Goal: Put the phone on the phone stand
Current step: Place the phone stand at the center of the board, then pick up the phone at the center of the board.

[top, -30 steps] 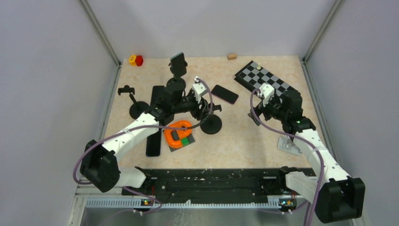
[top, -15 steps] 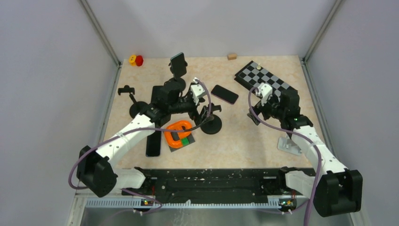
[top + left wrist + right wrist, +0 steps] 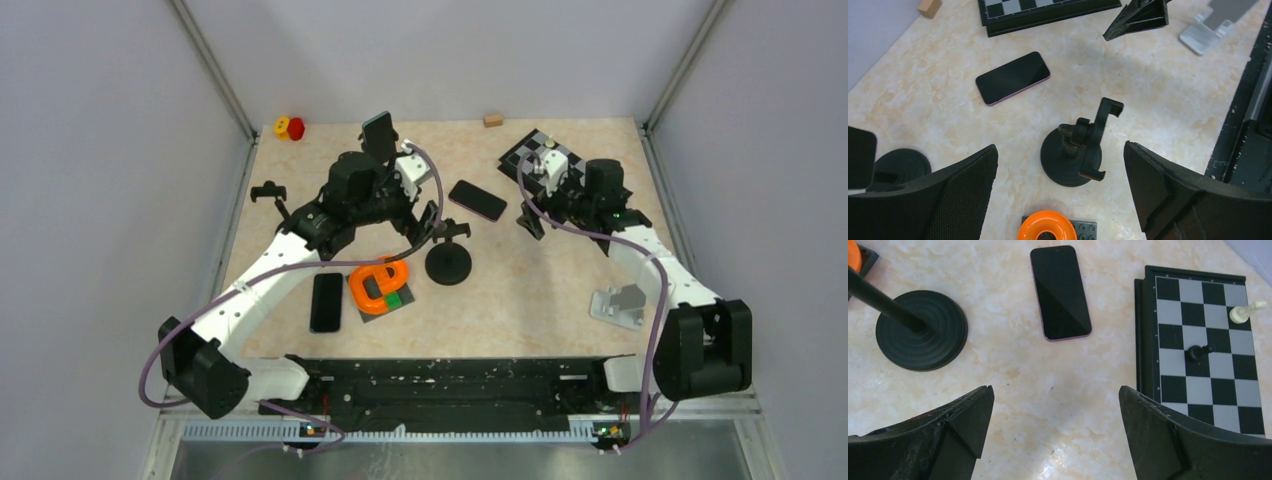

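Observation:
A dark phone with a pink edge lies flat on the table, also seen as the phone and the phone. An empty black phone stand with a round base and an upright clamp stands in front of it; the left wrist view shows the stand below my fingers. My left gripper hovers open above that stand, holding nothing. My right gripper is open just right of the phone, over bare table.
A second phone lies flat at the left beside an orange ring on a grey plate. A further stand at the back holds a phone. A chessboard, a silver stand and a small black stand are also present.
My left gripper has opened wide and pulled up and back from the black stand. The right arm has swung forward and left, closer to the flat phone.

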`<action>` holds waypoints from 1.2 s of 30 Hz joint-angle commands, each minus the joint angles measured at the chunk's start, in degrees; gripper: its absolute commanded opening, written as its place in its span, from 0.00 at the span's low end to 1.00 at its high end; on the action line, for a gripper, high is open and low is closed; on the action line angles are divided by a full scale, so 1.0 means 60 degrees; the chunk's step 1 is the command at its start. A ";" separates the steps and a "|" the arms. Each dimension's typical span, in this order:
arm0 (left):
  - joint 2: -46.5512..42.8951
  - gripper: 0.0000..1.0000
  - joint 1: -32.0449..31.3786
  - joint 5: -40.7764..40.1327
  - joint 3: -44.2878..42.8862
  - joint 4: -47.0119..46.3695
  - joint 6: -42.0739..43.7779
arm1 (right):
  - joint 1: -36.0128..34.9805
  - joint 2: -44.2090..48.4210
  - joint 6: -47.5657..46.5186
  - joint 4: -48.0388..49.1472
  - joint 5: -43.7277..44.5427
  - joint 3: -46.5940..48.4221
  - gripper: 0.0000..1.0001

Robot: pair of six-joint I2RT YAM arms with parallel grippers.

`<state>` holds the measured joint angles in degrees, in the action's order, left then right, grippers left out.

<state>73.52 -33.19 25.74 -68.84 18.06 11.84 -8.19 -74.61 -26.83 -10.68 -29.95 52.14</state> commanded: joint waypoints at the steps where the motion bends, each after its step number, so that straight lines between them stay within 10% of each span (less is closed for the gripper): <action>1: -0.0179 0.99 0.0192 -0.0804 -0.0657 0.0254 -0.0279 | -0.0127 -0.0688 0.0115 0.0540 -0.0407 0.0983 0.98; 36: -0.0188 0.99 0.1064 -0.1010 -0.0789 0.0611 0.0024 | -0.2086 -0.8253 -0.0487 -0.0975 0.1989 0.6980 0.98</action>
<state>72.51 -26.76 19.57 -71.37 23.16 11.40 -19.55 -122.74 -28.64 -15.81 -18.41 90.04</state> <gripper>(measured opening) 0.986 0.979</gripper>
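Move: The phone I want lies flat, about 15 cm ahead of my right hand, 10 cm to its left and 15 cm below. Also from my right hand, the middle phone stand's foot is about 4 cm back and 18 cm left, and the chessboard's middle is some 20 cm ahead and 17 cm right. From my empty left hand the phone is roughly 20 cm ahead and 15 cm right, well below; that same stand is only 2 cm ahead and 6 cm right, below. I swing my open right hand forward and left, first almost level, then sinking steeply: about 13 cm forward, 9 left and 12 down, tipping the fingers down some 15 degrees so they come to straddle the phone's long sides, still wide open and slowing. Meanwhile my left hand, also open, backs off from the middle stand, left and a little forward, then waits there. ##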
